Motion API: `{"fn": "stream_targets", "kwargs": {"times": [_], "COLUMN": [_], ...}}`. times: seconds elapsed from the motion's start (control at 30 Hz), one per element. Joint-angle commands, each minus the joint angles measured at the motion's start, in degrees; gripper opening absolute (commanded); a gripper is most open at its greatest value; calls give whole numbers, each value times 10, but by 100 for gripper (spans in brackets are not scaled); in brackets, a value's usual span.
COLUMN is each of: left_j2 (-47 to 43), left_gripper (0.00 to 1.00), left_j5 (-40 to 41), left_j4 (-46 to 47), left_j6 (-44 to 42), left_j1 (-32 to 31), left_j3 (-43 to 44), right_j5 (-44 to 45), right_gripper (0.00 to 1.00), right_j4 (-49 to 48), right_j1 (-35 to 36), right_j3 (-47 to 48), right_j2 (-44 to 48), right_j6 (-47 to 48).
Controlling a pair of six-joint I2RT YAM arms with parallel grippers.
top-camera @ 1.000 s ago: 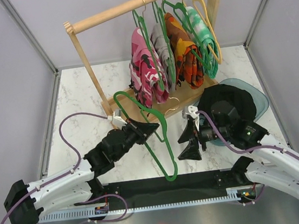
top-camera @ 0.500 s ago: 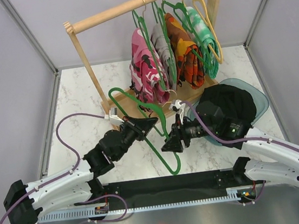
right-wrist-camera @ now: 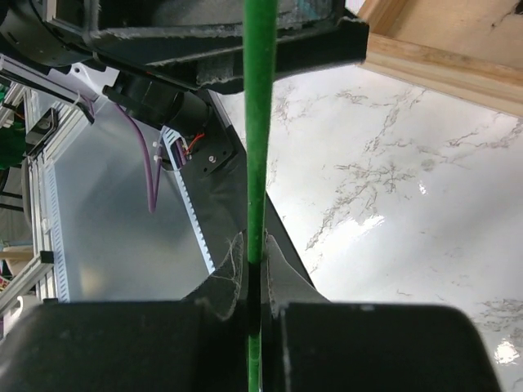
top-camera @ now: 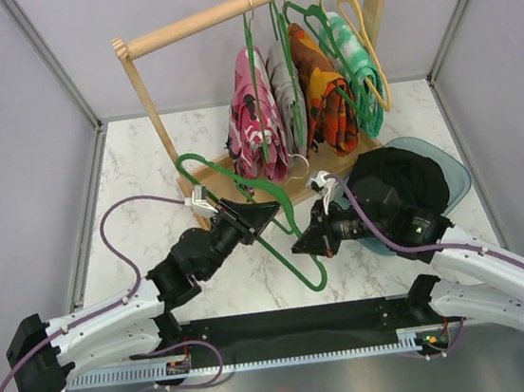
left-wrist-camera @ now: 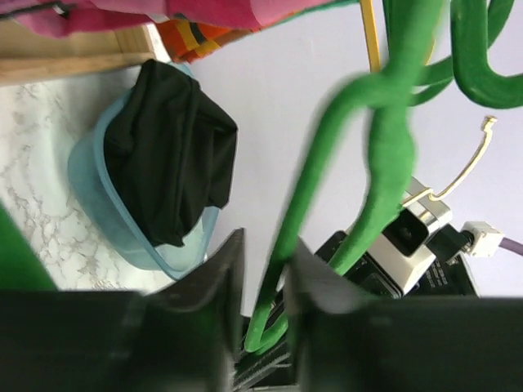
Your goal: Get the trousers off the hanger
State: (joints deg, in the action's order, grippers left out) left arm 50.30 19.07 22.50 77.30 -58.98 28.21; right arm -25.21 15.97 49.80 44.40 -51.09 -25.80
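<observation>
An empty green hanger (top-camera: 291, 240) hangs in the air over the table's middle, between my two grippers. My right gripper (top-camera: 304, 245) is shut on its thin bar (right-wrist-camera: 257, 122), pads pressed to both sides (right-wrist-camera: 256, 249). My left gripper (top-camera: 269, 212) stands slightly open around another part of the hanger (left-wrist-camera: 384, 139), with a gap beside the bar (left-wrist-camera: 265, 241). The black trousers (top-camera: 399, 179) lie folded in a translucent blue tub (top-camera: 455, 172), also seen in the left wrist view (left-wrist-camera: 167, 163). Pink camouflage trousers (top-camera: 257, 120), grey (top-camera: 283, 93), orange-patterned (top-camera: 321, 93) and green-white ones (top-camera: 355, 60) hang on the rack.
The wooden rack (top-camera: 239, 7) stands at the back, its base board (top-camera: 335, 163) just behind the grippers. A yellow hanger (top-camera: 367, 40) hangs at its right end. The tub (left-wrist-camera: 90, 196) sits right of the grippers. Grey walls close the table on three sides.
My right gripper moved in to the green hanger and shut on its bar. The left jaws loosened from a tight grip to a slight gap. The hanger turned a little, its lower end swinging right and up.
</observation>
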Motion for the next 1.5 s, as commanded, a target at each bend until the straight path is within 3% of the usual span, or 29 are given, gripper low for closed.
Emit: {"fn": "stream_targets", "kwargs": {"times": [0.0, 0.03, 0.13, 0.23, 0.37, 0.53, 0.77, 1.03, 1.47], "left_j2": [10, 10, -1, -18, -70, -150, -288, -390, -464], "left_gripper": [35, 46, 64, 78, 86, 90, 92, 94, 96], "left_j5": [-31, -39, -68, -100, -153, -229, -211, -135, -105], "left_j4": [27, 28, 29, 29, -1, -135, -304, -416, -450], "left_j6": [-12, -17, -43, -90, -180, -325, -470, -503, -501], "left_j1": [-2, -2, -1, -1, -1, -1, -1, -1, -1], "left_j3": [12, 11, 5, 0, 9, 55, 117, 150, 142], "right_j5": [-13, -8, 16, 40, 87, 136, 169, 206, 248], "right_gripper": [0, 0, 0, 0, 0, 0, 0, 0, 0], "right_j4": [-31, -30, -8, 33, 102, 168, 272, 353, 405], "right_j1": [-7, -13, -20, -21, -21, -11, -7, -4, 9], "right_j3": [16, 16, 26, 48, 76, 159, 278, 487, 731], "right_j2": [36, 42, 68, 89, 105, 81, -20, -175, -343], "right_j6": [24, 32, 85, 136, 202, 275, 282, 236, 175]}}
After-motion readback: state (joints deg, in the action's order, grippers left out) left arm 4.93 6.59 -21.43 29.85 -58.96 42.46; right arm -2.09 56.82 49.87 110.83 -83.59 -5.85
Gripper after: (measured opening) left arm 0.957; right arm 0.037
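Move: The bare stretch of wooden rail left of the pink trousers' hook is roughly 22 cm ahead of the right hand, 14 cm to its left and 28 cm above. The pink trousers hang about 17 cm ahead and 5 cm left, at nearly hand height; the black trousers in the bin lie some 14 cm ahead, 25 cm right and 20 cm below. For the left hand, the empty hanger's middle is about 4 cm to its left, level with its fingers. Keep the right fingers shut on the green hanger while the left ones finish opening wide and release it. Draw the left gripper back, then left and up, tipping its fingers up some 45 degrees. Swing the right a little to its right and up, then forward and up towards the rail, rising about 15 cm in all, its fingers dipping. ##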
